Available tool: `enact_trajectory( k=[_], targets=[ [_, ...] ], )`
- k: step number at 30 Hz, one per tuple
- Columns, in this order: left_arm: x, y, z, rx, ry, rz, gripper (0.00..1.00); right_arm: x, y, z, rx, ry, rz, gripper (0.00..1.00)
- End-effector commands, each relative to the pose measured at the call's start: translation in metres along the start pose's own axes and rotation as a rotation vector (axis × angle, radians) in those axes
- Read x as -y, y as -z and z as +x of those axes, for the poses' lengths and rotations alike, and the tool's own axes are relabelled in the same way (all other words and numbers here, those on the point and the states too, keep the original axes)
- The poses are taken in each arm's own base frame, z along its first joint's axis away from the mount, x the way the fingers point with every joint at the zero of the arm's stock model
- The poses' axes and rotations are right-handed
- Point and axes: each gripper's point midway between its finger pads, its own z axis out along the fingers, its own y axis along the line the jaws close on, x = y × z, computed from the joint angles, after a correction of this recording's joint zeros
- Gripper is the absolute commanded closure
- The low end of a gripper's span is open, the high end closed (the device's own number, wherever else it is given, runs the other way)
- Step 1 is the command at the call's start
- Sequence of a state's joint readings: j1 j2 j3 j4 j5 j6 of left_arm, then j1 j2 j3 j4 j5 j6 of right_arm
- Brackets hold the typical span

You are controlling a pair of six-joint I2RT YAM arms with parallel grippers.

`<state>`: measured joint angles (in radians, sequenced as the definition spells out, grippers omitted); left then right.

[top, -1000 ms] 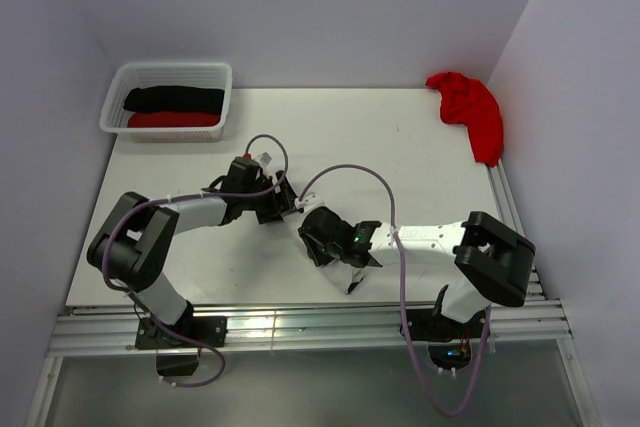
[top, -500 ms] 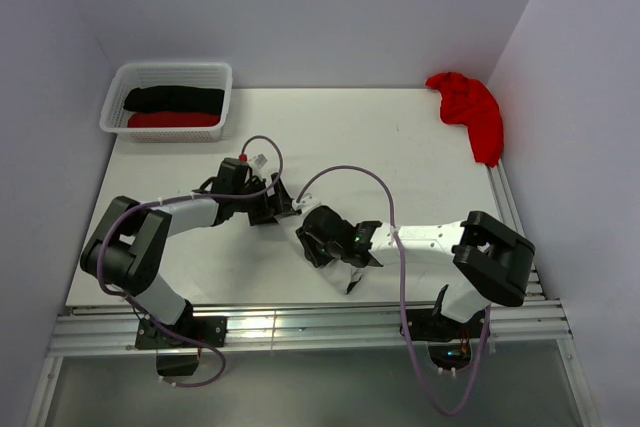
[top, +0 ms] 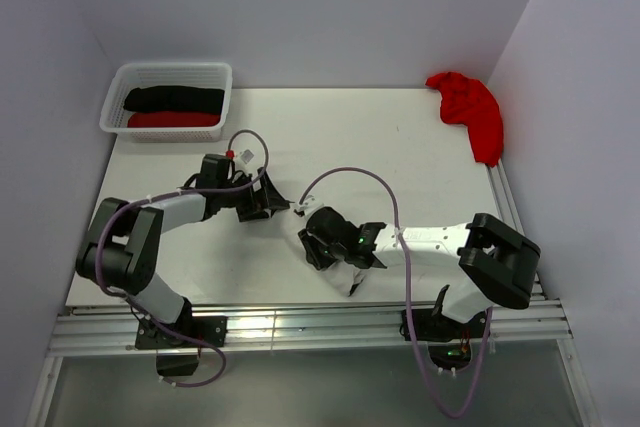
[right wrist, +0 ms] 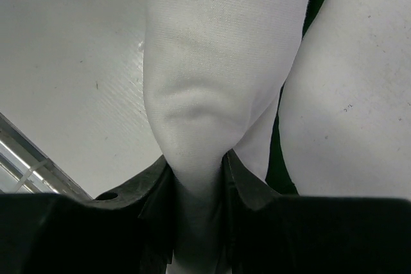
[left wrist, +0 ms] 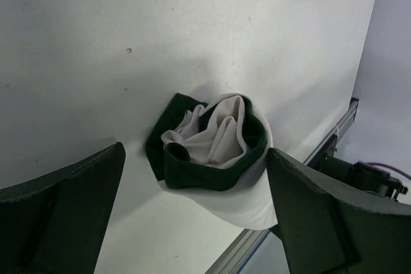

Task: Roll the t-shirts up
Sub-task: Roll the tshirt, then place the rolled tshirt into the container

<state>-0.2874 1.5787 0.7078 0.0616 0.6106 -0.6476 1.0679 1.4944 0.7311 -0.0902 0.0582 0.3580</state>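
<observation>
The cream t-shirt with dark green trim is rolled up; its open end (left wrist: 212, 136) faces my left wrist camera, lying on the white table. My left gripper (top: 272, 201) is open, its fingers (left wrist: 64, 210) wide on either side of the roll's end and apart from it. My right gripper (top: 315, 244) is shut on the roll's cream cloth (right wrist: 212, 88), pinched between its fingers (right wrist: 144, 190). In the top view the roll is mostly hidden under the right gripper. The plain red t-shirt (top: 470, 112) lies crumpled at the table's back right corner.
A white mesh basket (top: 112, 112) stands at the back left, holding a black roll (top: 175, 99) and a red roll (top: 175, 119). The table's front rail (top: 300, 322) runs just behind both arm bases. Walls close in at left, back and right.
My left gripper has drawn back to the left, away from the roll. My right gripper stays shut on the roll and has barely shifted.
</observation>
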Motion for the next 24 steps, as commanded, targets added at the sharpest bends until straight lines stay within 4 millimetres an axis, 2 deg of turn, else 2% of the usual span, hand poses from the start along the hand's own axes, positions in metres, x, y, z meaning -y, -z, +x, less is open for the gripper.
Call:
enact_trajectory(
  k=[1, 8, 16, 20, 22, 23, 24],
  targets=[
    [0.016, -0.006, -0.001, -0.057, -0.070, 0.112, 0.02, 0.004, 0.007, 0.035, -0.120, -0.002, -0.003, 1.00],
    [0.013, -0.016, 0.006, -0.087, -0.064, 0.151, 0.01, 0.004, 0.007, 0.036, -0.121, 0.000, -0.009, 1.00],
    [-0.003, -0.026, 0.019, -0.127, -0.035, 0.098, 0.05, 0.004, 0.005, 0.035, -0.125, -0.001, -0.006, 1.00],
    [-0.006, -0.030, 0.026, -0.155, -0.036, 0.075, 0.17, 0.005, 0.004, 0.035, -0.124, -0.002, 0.004, 1.00],
    [-0.010, -0.030, 0.030, -0.162, -0.032, 0.046, 0.35, 0.006, 0.004, 0.034, -0.121, 0.000, 0.010, 1.00],
    [-0.011, -0.029, 0.033, -0.167, -0.032, 0.042, 0.48, 0.007, 0.003, 0.034, -0.122, -0.003, 0.015, 1.00],
    [-0.010, -0.029, 0.034, -0.166, -0.035, 0.044, 0.53, 0.007, 0.003, 0.034, -0.124, -0.001, 0.019, 1.00]
  ],
)
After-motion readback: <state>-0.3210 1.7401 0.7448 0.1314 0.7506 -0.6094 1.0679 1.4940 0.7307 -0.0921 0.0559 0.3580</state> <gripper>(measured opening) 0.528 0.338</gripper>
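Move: The collar end of the rolled white t-shirt, with its green rim, lies about 5 cm to the left hand's right, roughly 1 cm nearer the base and 3 cm below. The right gripper holds the roll's middle, around 13 cm back and 14 cm right of the left hand; the roll's hem end is some 18 cm back and 21 cm right. From the right hand, the collar end is about 13 cm ahead and 7 cm left, at much the same height. Rightward by about 2.5 cm, the left hand brings its wide-open fingers around the collar end of the roll while the wrist swings some 10 degrees clockwise. It then eases down and slightly back, about 2 cm lower in all, and closes roughly halfway, squeezing the cloth between the fingers. The right hand stays still and keeps its grip on the roll. ##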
